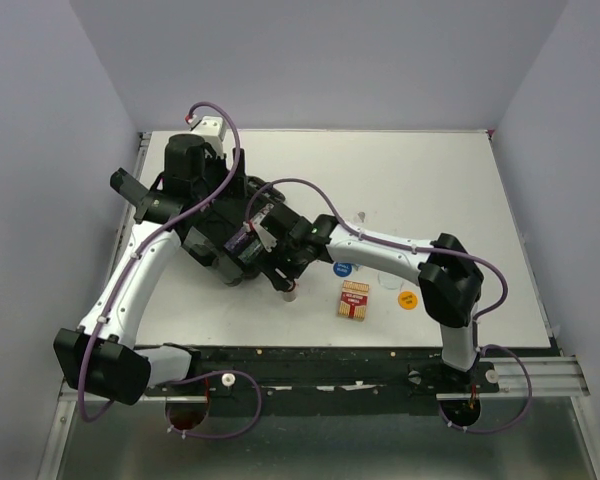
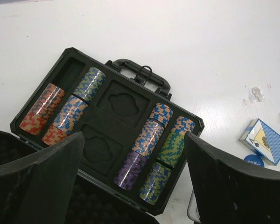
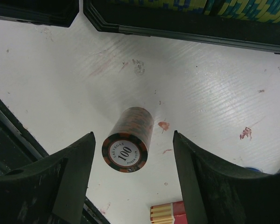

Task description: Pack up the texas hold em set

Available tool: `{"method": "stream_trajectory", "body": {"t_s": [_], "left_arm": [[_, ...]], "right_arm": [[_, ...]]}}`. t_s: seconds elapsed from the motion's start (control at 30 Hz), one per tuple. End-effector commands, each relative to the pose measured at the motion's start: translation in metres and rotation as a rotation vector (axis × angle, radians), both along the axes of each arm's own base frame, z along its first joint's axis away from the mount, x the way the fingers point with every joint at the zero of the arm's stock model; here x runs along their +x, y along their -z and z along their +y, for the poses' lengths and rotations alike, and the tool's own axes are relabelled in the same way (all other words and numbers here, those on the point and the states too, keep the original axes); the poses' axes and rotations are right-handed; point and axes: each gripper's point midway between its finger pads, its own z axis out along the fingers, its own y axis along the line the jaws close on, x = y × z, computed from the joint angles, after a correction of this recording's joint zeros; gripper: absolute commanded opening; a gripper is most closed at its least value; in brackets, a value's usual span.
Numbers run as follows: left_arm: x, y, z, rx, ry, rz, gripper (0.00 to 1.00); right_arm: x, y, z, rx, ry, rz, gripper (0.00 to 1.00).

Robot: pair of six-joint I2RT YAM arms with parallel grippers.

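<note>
The black case (image 2: 122,100) lies open on the white table, handle (image 2: 140,74) at its far side. Rows of multicoloured poker chips (image 2: 147,140) fill its side slots; the two middle recesses are bare. My left gripper (image 2: 135,186) hovers open over the case's near edge, holding nothing. One stack of orange-and-black "100" chips (image 3: 128,140) stands on the table in front of the case. My right gripper (image 3: 133,163) is open around this stack, with a gap on each side. A blue card deck (image 2: 264,141) rests on a blue button (image 2: 255,160). The red deck (image 1: 355,300) lies nearby.
An orange button (image 1: 408,299) lies right of the red deck, and the blue button (image 1: 343,268) sits beside my right arm. Small clear pieces (image 2: 256,93) lie on the table beyond the blue deck. The case's foam-lined lid (image 2: 98,205) lies open under my left gripper.
</note>
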Motion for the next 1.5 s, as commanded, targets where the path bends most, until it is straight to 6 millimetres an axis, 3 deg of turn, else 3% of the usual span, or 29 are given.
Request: {"method": "stream_trajectory", "body": {"t_s": [0.0,0.7,0.87,0.97,1.1,1.27,1.37,1.47], "left_arm": [[-0.008,-0.011,0.011,-0.007,-0.058,-0.027,0.97],[-0.018,-0.010,0.016,-0.009,-0.071,-0.038,0.97],[-0.022,-0.010,0.017,-0.018,-0.074,-0.041,0.97],[-0.023,-0.011,0.017,-0.028,-0.078,-0.042,0.97],[-0.025,-0.023,0.010,-0.058,-0.039,-0.079,0.97],[-0.025,-0.034,0.004,-0.069,-0.009,-0.085,0.97],[-0.028,-0.041,-0.008,-0.079,0.073,-0.097,0.97],[-0.040,-0.050,-0.036,-0.089,0.275,-0.119,0.95]], "right_arm": [[0.005,0.001,0.002,-0.030,0.015,-0.046,0.75],[-0.017,0.020,-0.004,-0.158,0.025,-0.017,0.65],[-0.024,0.026,-0.009,-0.175,0.040,0.011,0.52],[-0.024,0.026,-0.010,-0.172,0.051,0.010,0.40],[-0.020,0.024,-0.013,-0.175,0.097,-0.007,0.01],[0.004,0.006,-0.025,-0.115,0.206,-0.037,0.01],[0.028,-0.023,-0.037,0.006,0.293,0.017,0.01],[0.053,-0.053,-0.059,0.125,0.345,0.056,0.01]]}}
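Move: The upright stack of 100 chips stands just under the open right fingers, its middle about 2 cm back and 4 cm below them. From that hand the red card deck lies roughly 15 cm to the right and 3 cm back, the blue SMALL blind button 13 cm right and 5 cm ahead, and the chip case's middle some 15 cm ahead and 14 cm left. From the left hand, the stack is about 16 cm back, 12 cm right and 25 cm down. The right fingers close on the top part of the 100 stack and pinch it, after easing back and down onto it by about 2 cm each with a slight tilt. Still gripping, the hand then swings some 3 cm right and 3 cm forward, rising about 1 cm and turning roughly 10 degrees clockwise. The empty left hand backs off and rises, about 3 cm each. ##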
